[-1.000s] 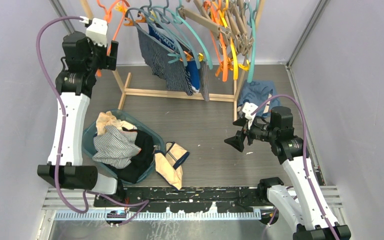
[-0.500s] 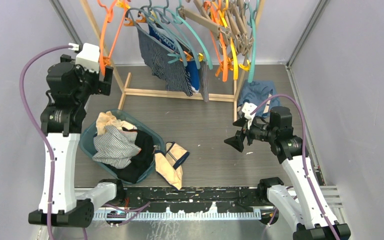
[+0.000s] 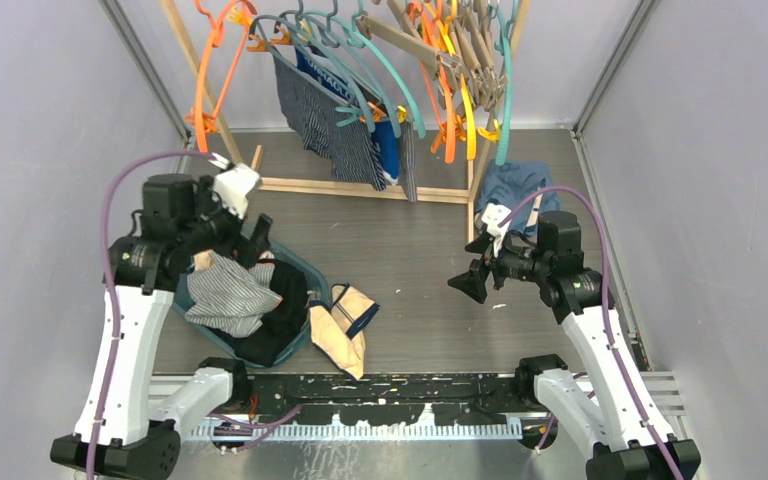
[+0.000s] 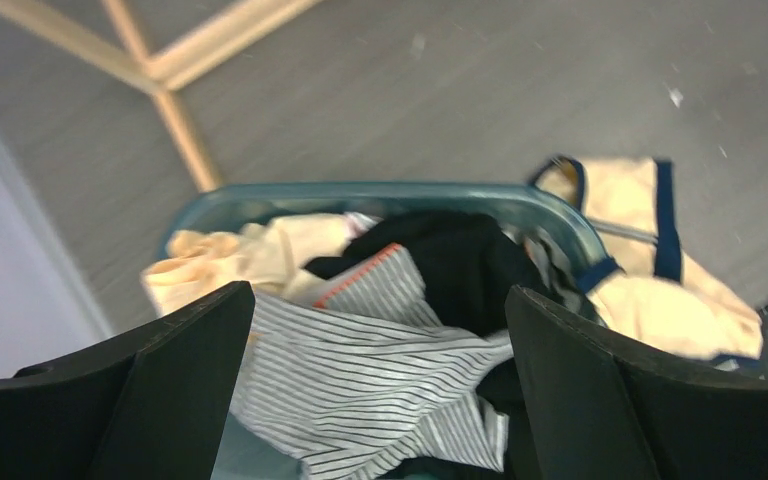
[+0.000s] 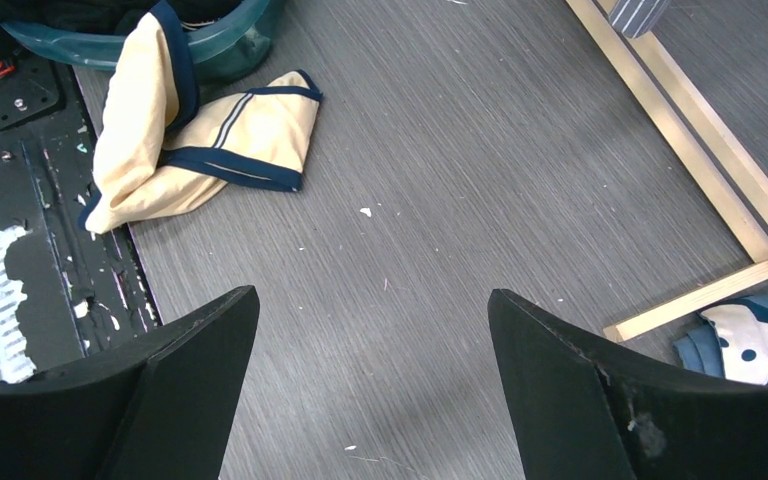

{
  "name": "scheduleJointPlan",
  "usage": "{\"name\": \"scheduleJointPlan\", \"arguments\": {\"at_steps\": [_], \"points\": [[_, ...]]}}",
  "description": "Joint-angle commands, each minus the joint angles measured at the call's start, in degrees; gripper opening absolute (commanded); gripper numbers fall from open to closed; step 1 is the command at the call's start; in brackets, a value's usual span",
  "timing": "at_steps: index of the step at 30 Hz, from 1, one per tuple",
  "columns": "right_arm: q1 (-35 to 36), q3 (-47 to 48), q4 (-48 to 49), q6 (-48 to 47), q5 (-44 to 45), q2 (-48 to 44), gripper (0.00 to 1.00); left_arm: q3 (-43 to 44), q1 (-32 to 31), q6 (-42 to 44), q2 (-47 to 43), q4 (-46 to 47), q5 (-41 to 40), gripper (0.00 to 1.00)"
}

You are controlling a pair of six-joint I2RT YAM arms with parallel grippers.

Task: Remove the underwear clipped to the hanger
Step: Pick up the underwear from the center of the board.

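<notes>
Navy pinstriped underwear (image 3: 332,128) and a bright blue pair (image 3: 387,150) hang clipped to hangers on the wooden rack (image 3: 360,188). My left gripper (image 3: 257,243) hovers open and empty over the teal basket (image 3: 315,275), which holds a grey striped pair (image 3: 225,295) and other garments. In the left wrist view the striped pair (image 4: 360,370) lies below the open left gripper (image 4: 380,340). A beige pair with navy trim (image 3: 345,325) lies on the floor beside the basket. My right gripper (image 3: 470,283) is open above bare floor, as the right wrist view also shows (image 5: 375,340).
Several empty orange, teal and wooden hangers (image 3: 440,60) crowd the rail. A blue cartoon-face garment (image 3: 515,185) lies at the rack's right foot. The rack's base bar (image 5: 700,150) runs across the floor. Grey walls close in both sides.
My left arm has swung down from the orange hanger at the rack's left end to above the basket, and its jaws have stayed open. The right arm has stayed put.
</notes>
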Motion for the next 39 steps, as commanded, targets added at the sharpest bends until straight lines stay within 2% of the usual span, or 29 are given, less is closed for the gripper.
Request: {"name": "scheduleJointPlan", "arguments": {"at_steps": [1,7,21,27,33,39], "points": [[-0.13,0.12,2.43,-0.66,-0.43,0.09,0.91,-4.43,-6.87,2.19,-1.12,-2.47,4.08,0.99],[-0.13,-0.38,2.67,-1.66,0.41,0.35,0.91,-10.61,-18.9,4.78,2.04,-0.39,-0.36,0.98],[-0.94,-1.34,2.88,-3.23,4.06,1.68,0.91,-16.62,-44.85,17.77,15.99,5.58,-0.42,0.97],[-1.6,-2.08,3.19,-3.45,4.6,2.2,0.91,-18.63,-50.63,22.39,22.56,5.93,1.04,0.97],[-1.94,-2.44,3.42,-3.58,3.7,2.24,0.91,-19.84,-53.84,22.69,27.01,6.65,-0.95,0.88],[-1.93,-2.45,3.36,-3.54,3.75,2.2,0.91,-20.73,-55.61,21.75,29.3,7.08,-2.26,0.7]]}}
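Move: The beige underwear lies crumpled on the board about 12 cm back and 17 cm to the right of the left hand, some 28 cm below it. The laundry basket is nearly under this hand, about 3 cm back and 4 cm to its left. The black rail crosses some 13 cm nearer the base than the underwear. From the right hand the underwear is about 26 cm to the left, 9 cm back and 20 cm down. Down to the beige underwear the left hand swoops some 24 cm, going right by about 17 cm and back, past the basket. It swings clockwise about 70 degrees and tips until the fingers point almost straight down astride the cloth; at the end it mainly sinks while the wide-open fingers begin closing. Contact can't be made out. The empty right hand sinks about 3 cm. ##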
